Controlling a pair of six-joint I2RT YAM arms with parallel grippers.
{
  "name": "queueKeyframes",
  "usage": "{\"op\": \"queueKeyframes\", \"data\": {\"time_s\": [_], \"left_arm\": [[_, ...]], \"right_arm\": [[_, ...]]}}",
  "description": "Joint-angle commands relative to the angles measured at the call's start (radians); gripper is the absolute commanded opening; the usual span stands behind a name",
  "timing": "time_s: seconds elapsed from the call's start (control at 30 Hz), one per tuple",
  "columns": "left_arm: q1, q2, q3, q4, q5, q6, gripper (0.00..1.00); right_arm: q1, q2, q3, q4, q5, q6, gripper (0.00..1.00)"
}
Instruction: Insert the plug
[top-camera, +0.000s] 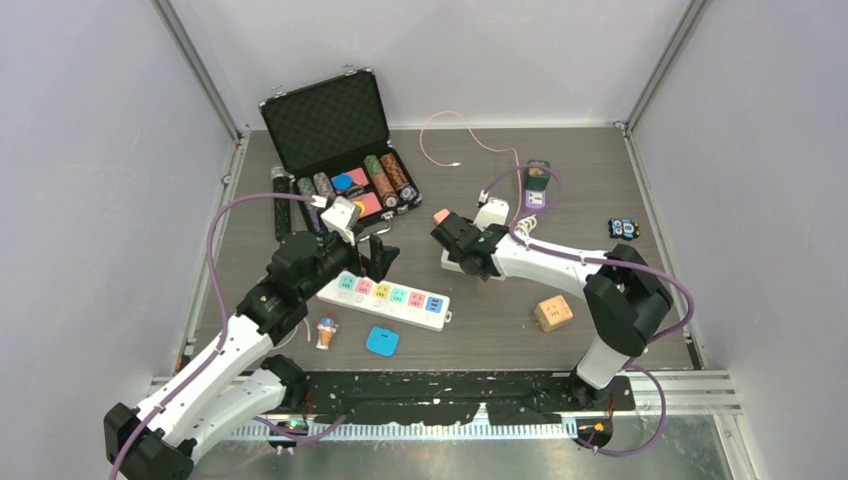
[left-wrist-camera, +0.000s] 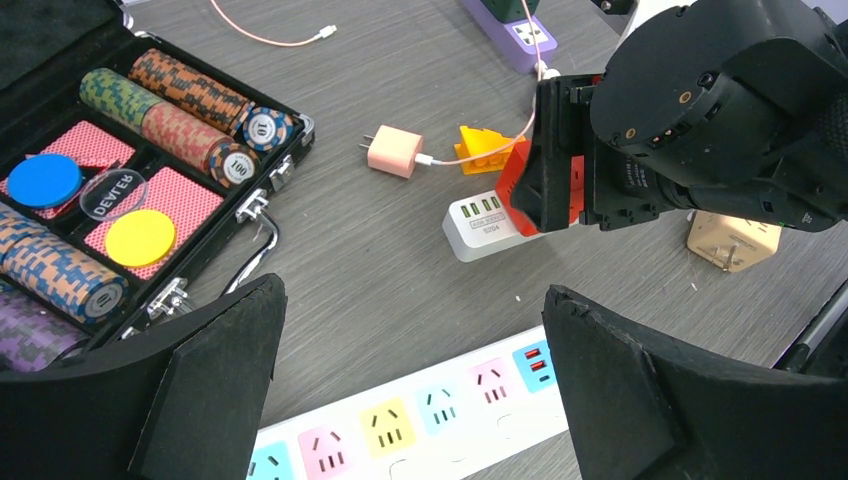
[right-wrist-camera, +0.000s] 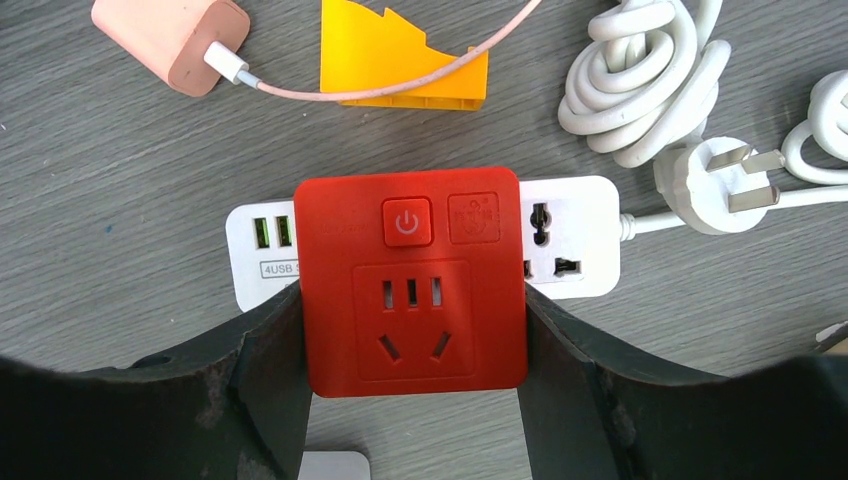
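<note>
My right gripper (right-wrist-camera: 412, 335) is shut on a red plug (right-wrist-camera: 410, 280), a square block with a power button and a socket face; one finger presses each side. The red plug hangs over the middle of a small white power strip (right-wrist-camera: 572, 235) with USB ports on its left end. I cannot tell whether the plug touches the strip. From the left wrist view the small white strip's (left-wrist-camera: 475, 225) right end is hidden behind the right gripper. My left gripper (left-wrist-camera: 415, 330) is open and empty, above a long white power strip (left-wrist-camera: 420, 420) with coloured sockets.
An open case of poker chips (top-camera: 340, 140) stands at the back left. A pink charger (right-wrist-camera: 175, 40), a yellow piece (right-wrist-camera: 400, 60) and a coiled white cable (right-wrist-camera: 640, 70) lie just beyond the small strip. An orange cube (top-camera: 553, 313) and a blue block (top-camera: 382, 341) lie near the front.
</note>
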Motion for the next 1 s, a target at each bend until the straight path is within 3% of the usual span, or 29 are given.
{"op": "queueKeyframes", "data": {"time_s": [0.0, 0.1, 0.2, 0.27, 0.3, 0.33, 0.37, 0.4, 0.6, 0.97], "left_arm": [[0.003, -0.005, 0.001, 0.035, -0.025, 0.017, 1.0], [0.003, -0.013, 0.002, 0.026, -0.037, 0.028, 1.0], [0.003, -0.018, 0.0, 0.025, -0.053, 0.033, 1.0], [0.004, -0.016, 0.004, 0.025, -0.066, 0.033, 1.0], [0.003, -0.014, 0.006, 0.024, -0.069, 0.033, 1.0], [0.003, -0.013, 0.009, 0.023, -0.074, 0.033, 1.0], [0.003, -0.012, 0.012, 0.023, -0.077, 0.032, 1.0], [0.004, -0.009, 0.019, 0.02, -0.08, 0.03, 1.0], [0.006, 0.002, 0.039, 0.009, -0.111, 0.01, 1.0], [0.03, 0.025, 0.075, -0.077, -0.134, -0.033, 1.0]], "right_arm": [[0.002, 0.081, -0.037, -0.08, -0.008, 0.035, 0.05], [0.002, 0.109, -0.028, -0.113, -0.019, 0.062, 0.06], [0.002, 0.081, 0.003, -0.137, -0.014, 0.059, 0.23], [0.002, 0.041, 0.039, -0.154, -0.001, 0.045, 0.48], [0.001, 0.013, 0.056, -0.165, 0.005, 0.038, 0.67], [-0.001, -0.001, 0.092, -0.176, 0.007, 0.023, 0.76], [-0.004, -0.023, 0.114, -0.181, 0.007, 0.012, 0.92], [-0.009, -0.033, 0.158, -0.197, 0.001, -0.007, 0.98], [-0.044, -0.115, 0.265, -0.201, -0.054, -0.089, 0.95], [-0.119, -0.245, 0.174, -0.089, -0.204, -0.282, 0.99]]}}
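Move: The red adapter sits between the right fingers, practically at the hand point, on the small white power strip; the strip's middle is about 1 cm to the right and 4 cm below. From that hand the yellow wedge lies some 5 cm ahead, straight on, and the pink charger about 8 cm ahead and 5 cm left, both around 5 cm lower. From the left hand the adapter is roughly 4 cm ahead, 14 cm right and 17 cm below. The red adapter is still pinched and held down on the small white power strip by the nearly still right hand, until the fingers open wide and let go of its sides. The right hand then rises quickly, about 12 cm straight up off the adapter, tilting some 10 degrees. The empty, open left hand drifts a couple of centimetres left and forward. ##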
